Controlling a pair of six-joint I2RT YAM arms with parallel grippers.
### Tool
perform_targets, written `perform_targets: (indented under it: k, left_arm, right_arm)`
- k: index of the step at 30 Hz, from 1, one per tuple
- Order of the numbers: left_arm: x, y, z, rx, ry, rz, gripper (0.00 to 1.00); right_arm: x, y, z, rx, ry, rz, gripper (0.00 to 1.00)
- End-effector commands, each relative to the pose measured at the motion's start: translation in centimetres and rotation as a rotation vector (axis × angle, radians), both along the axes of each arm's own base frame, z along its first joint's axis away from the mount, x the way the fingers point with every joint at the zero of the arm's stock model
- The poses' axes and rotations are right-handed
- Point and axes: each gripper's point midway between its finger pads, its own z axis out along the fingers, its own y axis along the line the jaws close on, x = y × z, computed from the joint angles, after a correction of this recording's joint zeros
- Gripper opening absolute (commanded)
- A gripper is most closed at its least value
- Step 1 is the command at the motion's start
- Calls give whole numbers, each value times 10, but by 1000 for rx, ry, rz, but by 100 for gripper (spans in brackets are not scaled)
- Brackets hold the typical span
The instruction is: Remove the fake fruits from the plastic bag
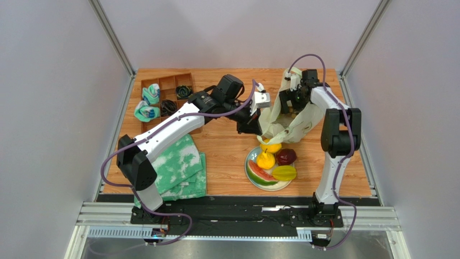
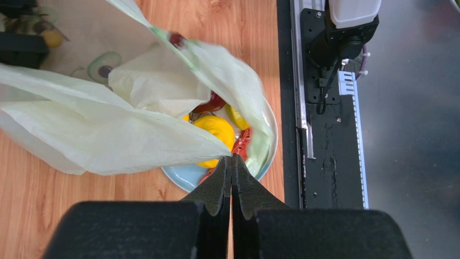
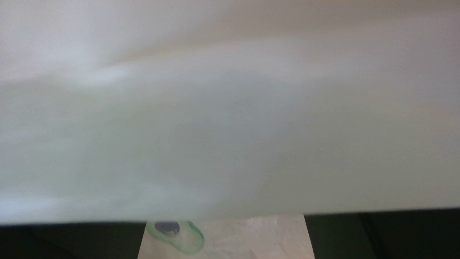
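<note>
The pale yellow-green plastic bag (image 1: 289,123) is held up at the back right of the table. My left gripper (image 1: 254,123) is shut on the bag's lower edge (image 2: 162,145), just above the plate. My right gripper (image 1: 294,100) is down inside the open bag. Bag film (image 3: 227,108) covers its camera, and its jaws stand apart with printed film between them. On the blue-and-cream plate (image 1: 249,171) lie a lemon (image 1: 270,146), a pear (image 1: 265,160), a dark red plum (image 1: 286,156), a watermelon slice (image 1: 261,174) and a yellow-green oval fruit (image 1: 284,172). The bunch of brown balls is partly visible inside the bag.
A green-and-white mottled cloth (image 1: 181,164) lies at the front left. A brown divided tray (image 1: 164,97) with rolled cloths and black cables stands at the back left. The table's near edge rail (image 2: 329,135) is in front of the plate (image 2: 181,175).
</note>
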Motion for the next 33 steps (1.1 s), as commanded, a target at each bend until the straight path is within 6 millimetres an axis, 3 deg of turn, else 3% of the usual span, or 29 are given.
perform_targets:
  k: [1,2,5,6,9,11,12,13,15,16,17,20,22,23,24,27,33]
  left_arm:
    - [-20,-7,-4,-3,-10,-81,0]
    - [-24,-9,-6,2,-4,-91,0]
    - [-26,-10,-11,18,0,-87,0]
    - [-25,-9,-12,24,-5,-83,0]
    - [-18,-10,-15,43,-30,-60,0]
    - [-13,-11,-16,52,-35,-33,0]
    - [-7,-14,-16,49,-46,-12,0]
    - [2,-15,-19,65,-57,37,0]
    - [14,-18,-22,79,-85,68,0]
    - [23,-17,-26,97,-105,101,0]
    - [28,-19,-26,98,-121,117,0]
    - [42,-22,-29,107,-147,162,0]
    - [47,-23,-31,112,-154,179,0]
    - [49,-23,-30,111,-160,185,0]
    - [51,-24,-30,114,-163,189,0]
    - [55,-24,-25,100,-167,205,0]
    - [83,-18,-6,80,-211,317,0]
  right_arm:
    - [64,12,3,49,-110,-79,100]
    - [69,11,-5,38,-103,-83,100]
    - [86,18,-25,45,-97,-48,77]
    - [87,22,-32,52,-85,-31,54]
    - [94,27,-10,72,-130,0,17]
    - [88,28,3,84,-141,26,13]
    - [82,25,10,91,-131,32,5]
    - [73,24,30,95,-149,49,4]
    - [53,28,48,150,-144,88,0]
    - [44,29,84,159,-205,115,0]
    - [26,32,79,180,-176,139,0]
    - [-18,42,110,218,-182,214,0]
    - [-39,45,119,239,-167,228,0]
    - [-51,49,138,258,-200,248,0]
    - [-63,51,134,273,-174,257,0]
    - [-86,58,150,309,-165,283,0]
    - [-107,63,174,337,-172,309,0]
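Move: The bag's far end, where the open right fingers will shut, lies about 8 cm ahead of the right hand, 3 cm left and 2 cm lower; the brown fruits lie 2 cm back, straight below by 3 cm, and the lemon 19 cm back, 15 cm left. From the left hand, holding the rim, that far end is roughly 33 cm ahead, 20 cm right, 22 cm down; the plate 3 cm back, 9 cm right, 25 cm down. The right fingers shut on the plastic at the bag's far end after driving about 8 cm forward and a little left and down, then haul it up some 19 cm and back about 16, the wrist tilting. The left hand keeps its pinch on the rim, easing back slightly, then swinging forward and down and turning a little counter-clockwise, rising slightly at the end. ##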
